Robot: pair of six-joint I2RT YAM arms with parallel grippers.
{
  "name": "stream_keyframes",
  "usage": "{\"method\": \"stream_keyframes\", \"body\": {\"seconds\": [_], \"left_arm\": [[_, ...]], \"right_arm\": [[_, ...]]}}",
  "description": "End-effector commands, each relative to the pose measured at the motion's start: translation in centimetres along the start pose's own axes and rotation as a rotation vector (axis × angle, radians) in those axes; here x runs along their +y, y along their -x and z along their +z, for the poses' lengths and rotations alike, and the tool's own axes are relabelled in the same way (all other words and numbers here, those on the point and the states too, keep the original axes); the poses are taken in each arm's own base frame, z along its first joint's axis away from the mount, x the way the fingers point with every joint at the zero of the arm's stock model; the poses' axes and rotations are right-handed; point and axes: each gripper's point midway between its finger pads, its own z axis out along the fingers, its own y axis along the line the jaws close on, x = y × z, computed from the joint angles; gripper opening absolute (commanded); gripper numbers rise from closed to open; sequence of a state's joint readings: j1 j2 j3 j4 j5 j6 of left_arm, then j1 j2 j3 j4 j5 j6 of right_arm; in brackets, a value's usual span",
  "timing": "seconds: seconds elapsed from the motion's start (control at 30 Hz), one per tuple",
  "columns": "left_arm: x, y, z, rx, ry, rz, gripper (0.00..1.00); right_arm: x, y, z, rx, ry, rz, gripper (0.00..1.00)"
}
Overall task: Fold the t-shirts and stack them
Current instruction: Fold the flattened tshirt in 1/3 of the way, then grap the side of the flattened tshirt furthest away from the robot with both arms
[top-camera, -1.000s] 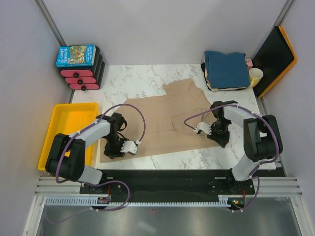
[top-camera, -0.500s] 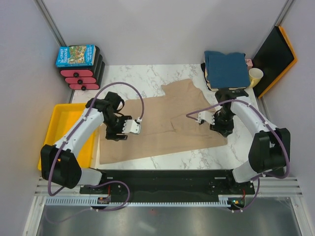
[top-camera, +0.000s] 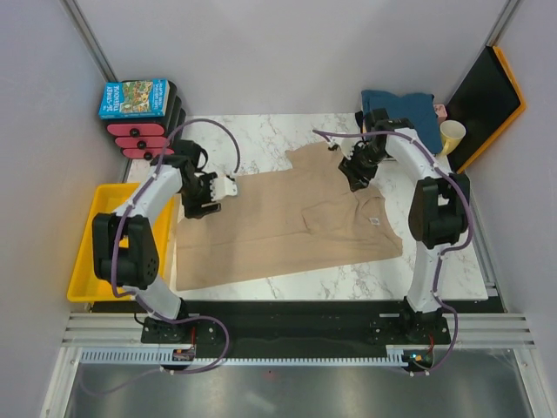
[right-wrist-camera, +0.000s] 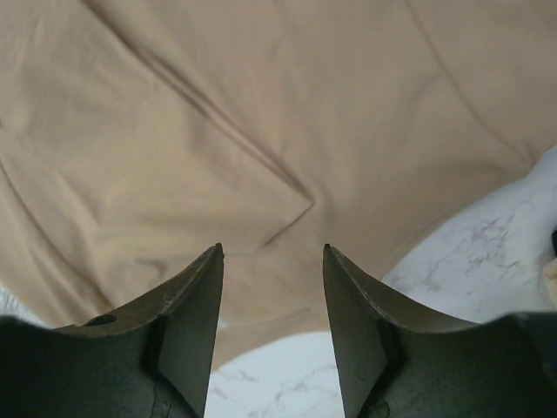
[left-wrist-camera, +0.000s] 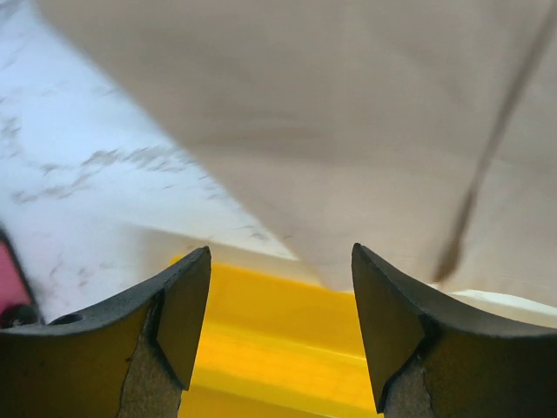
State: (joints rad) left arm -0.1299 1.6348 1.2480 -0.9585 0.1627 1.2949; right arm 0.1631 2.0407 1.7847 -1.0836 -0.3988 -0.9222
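Note:
A large tan t-shirt [top-camera: 278, 222] lies spread flat across the marble table, its small white label [top-camera: 376, 220] showing near the right side. My left gripper [top-camera: 226, 186] hovers open at the shirt's back left edge; in the left wrist view its fingers [left-wrist-camera: 187, 300] frame the yellow tray with the tan cloth [left-wrist-camera: 348, 113] beyond, nothing between them. My right gripper [top-camera: 352, 171] stands open over the shirt's back right part; in the right wrist view the wrinkled tan cloth [right-wrist-camera: 218, 131] lies under empty fingers [right-wrist-camera: 196, 313]. A folded stack with a teal-blue t-shirt [top-camera: 409, 109] on top sits at the back right.
A yellow tray [top-camera: 91, 252] hangs off the table's left side. A blue picture box [top-camera: 135, 97] rests on red-and-black containers at the back left. A pale yellow cup [top-camera: 452, 135] and a black-and-orange board [top-camera: 487, 91] stand at the back right.
Both arms have swung from the near part of the shirt toward the back. The right gripper went from shut to open, letting go of the cloth; the left opened wider.

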Motion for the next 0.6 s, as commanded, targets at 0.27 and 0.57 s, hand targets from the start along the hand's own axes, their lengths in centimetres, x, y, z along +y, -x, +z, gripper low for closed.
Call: {"method": "stream_keyframes", "body": {"seconds": [0.27,0.57], "left_arm": [[8.9,-0.2,0.4,-0.11,0.123,-0.175,0.73],[8.2,-0.2,5.1,-0.12,-0.015,-0.254,0.73]], "right_arm": [[-5.2,3.6,4.7,-0.13,-0.023,0.08,0.57],[-5.5,2.6,5.8,-0.1,-0.032,0.055,0.57]]}}
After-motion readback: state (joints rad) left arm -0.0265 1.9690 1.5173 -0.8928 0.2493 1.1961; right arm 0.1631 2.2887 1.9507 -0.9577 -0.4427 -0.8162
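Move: Some 9 cm ahead of the left hand and 1 cm to its left, about 8 cm lower, is the t-shirt's slanting far-left edge. The yellow tray lies 19 cm left and 5 cm back of this hand, the drawer box 23 cm ahead and 14 cm left. From the right hand, the t-shirt's shoulder lies 6 cm ahead, 2 cm left and 8 cm down; the neck tag is 5 cm back and 5 cm right, the blue stack 21 cm ahead and 11 cm right. Swinging forward over the t-shirt with fingers kept open, the left hand travels about 8 cm, first rising some 3 cm, then sinking about 7 cm towards the slanting far-left edge while turning about 10 degrees counter-clockwise. The right hand goes forward and slightly left, then chiefly down, roughly 5 cm each forward and down, towards the shoulder, gap unchanged. ##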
